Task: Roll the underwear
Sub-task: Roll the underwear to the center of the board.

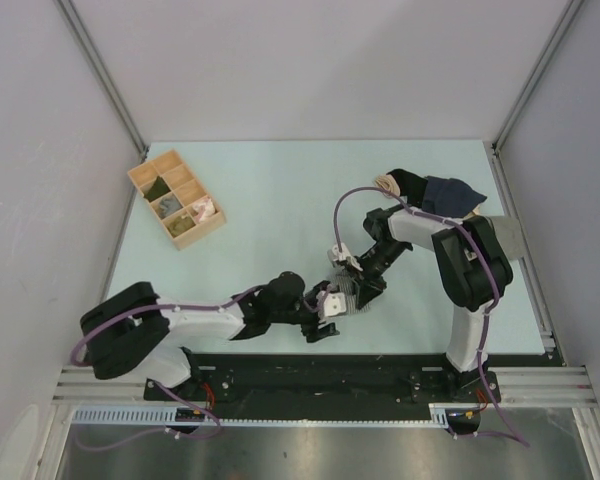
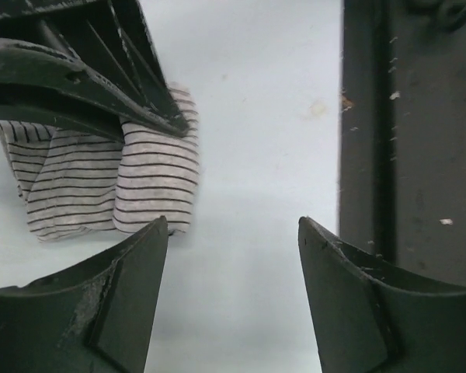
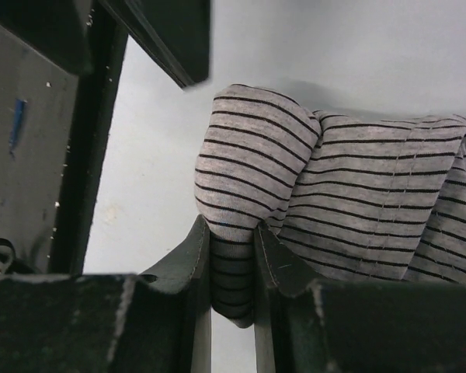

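Observation:
The underwear, grey knit with thin dark stripes, lies bunched and folded on the pale table near the front edge. My right gripper is shut on a rolled fold at the garment's edge, and the cloth fills the narrow gap between its fingers. In the left wrist view the underwear lies up and to the left of my left gripper, which stands open over bare table with nothing between its fingers. The left finger's tip sits just beside the cloth's edge. In the top view the two grippers meet, the left and the right.
A wooden compartment box with several small items stands at the back left. A navy garment lies at the back right behind the right arm. The dark rail along the table's near edge runs close to both grippers.

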Tool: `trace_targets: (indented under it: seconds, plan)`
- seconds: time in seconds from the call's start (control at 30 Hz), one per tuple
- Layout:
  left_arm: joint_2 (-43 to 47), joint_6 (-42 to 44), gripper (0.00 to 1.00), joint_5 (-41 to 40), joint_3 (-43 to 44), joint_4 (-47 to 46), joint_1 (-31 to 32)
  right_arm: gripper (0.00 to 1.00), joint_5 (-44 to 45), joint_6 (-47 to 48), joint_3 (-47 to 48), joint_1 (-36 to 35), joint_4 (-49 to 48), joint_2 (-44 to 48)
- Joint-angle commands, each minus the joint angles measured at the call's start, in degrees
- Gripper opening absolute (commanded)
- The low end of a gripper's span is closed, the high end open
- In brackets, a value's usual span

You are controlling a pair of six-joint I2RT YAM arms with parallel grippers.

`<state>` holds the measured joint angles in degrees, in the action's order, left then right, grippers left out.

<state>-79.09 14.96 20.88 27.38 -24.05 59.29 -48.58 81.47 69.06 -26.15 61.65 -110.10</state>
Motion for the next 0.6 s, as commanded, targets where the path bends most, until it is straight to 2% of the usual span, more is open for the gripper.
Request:
trace_targets:
  seconds: [0.0, 0.17, 0.3, 0.5, 0.53, 0.57]
  plan:
    - [-6.9, 8.1, 0.72, -7.6, 8.3, 5.5, 2.1, 0.1, -0.4, -1.8, -0.2, 0.3, 7.3, -2.9]
    - [-10.7, 9.7, 0.73, -12.6, 12.1, 6.8, 3.0, 0.12, -0.3, -2.5, -0.3, 1.0, 6.6, -3.1]
    - [-12.8, 10.8, 0.7, -13.3, 13.0, 8.6, 3.1, 0.14, -0.3, -2.8, -0.2, 1.2, 6.0, -3.4]
    - [-17.1, 11.3, 0.49, -11.0, 17.1, 14.6, 3.2, 0.18, -1.3, -2.9, -0.3, 1.4, 6.0, -3.2]
    - [-18.5, 11.2, 0.37, -10.8, 17.9, 15.4, 3.2, 0.19, -1.4, -3.1, -0.3, 1.4, 5.9, -3.0]
    - [-19.2, 11.0, 0.3, -10.7, 19.5, 17.4, 3.0, 0.2, -1.5, -3.6, -0.3, 1.4, 5.9, -2.2]
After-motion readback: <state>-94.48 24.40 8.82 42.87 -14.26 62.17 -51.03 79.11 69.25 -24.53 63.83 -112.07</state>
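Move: The roll's free left end lies about 5 cm ahead of my left hand, 4 cm to its right and 4 cm below. My right fingers still pinch the roll's right end, and from that hand the free end is some 4 cm to its left, neither ahead nor back. The unrolled part of the underwear lies roughly 9 cm ahead of my left hand, 7 cm to its right and 5 cm lower. I bring my open left hand forward about 4 cm, and some 3 cm each to the right and down, to the free left end of the rolled underwear, tipping the fingers about 15 degrees further down. Over the last part I begin to close them around that end, one finger on its near side and one on its far side, while my right hand keeps its pinch on the other end and hardly moves. ##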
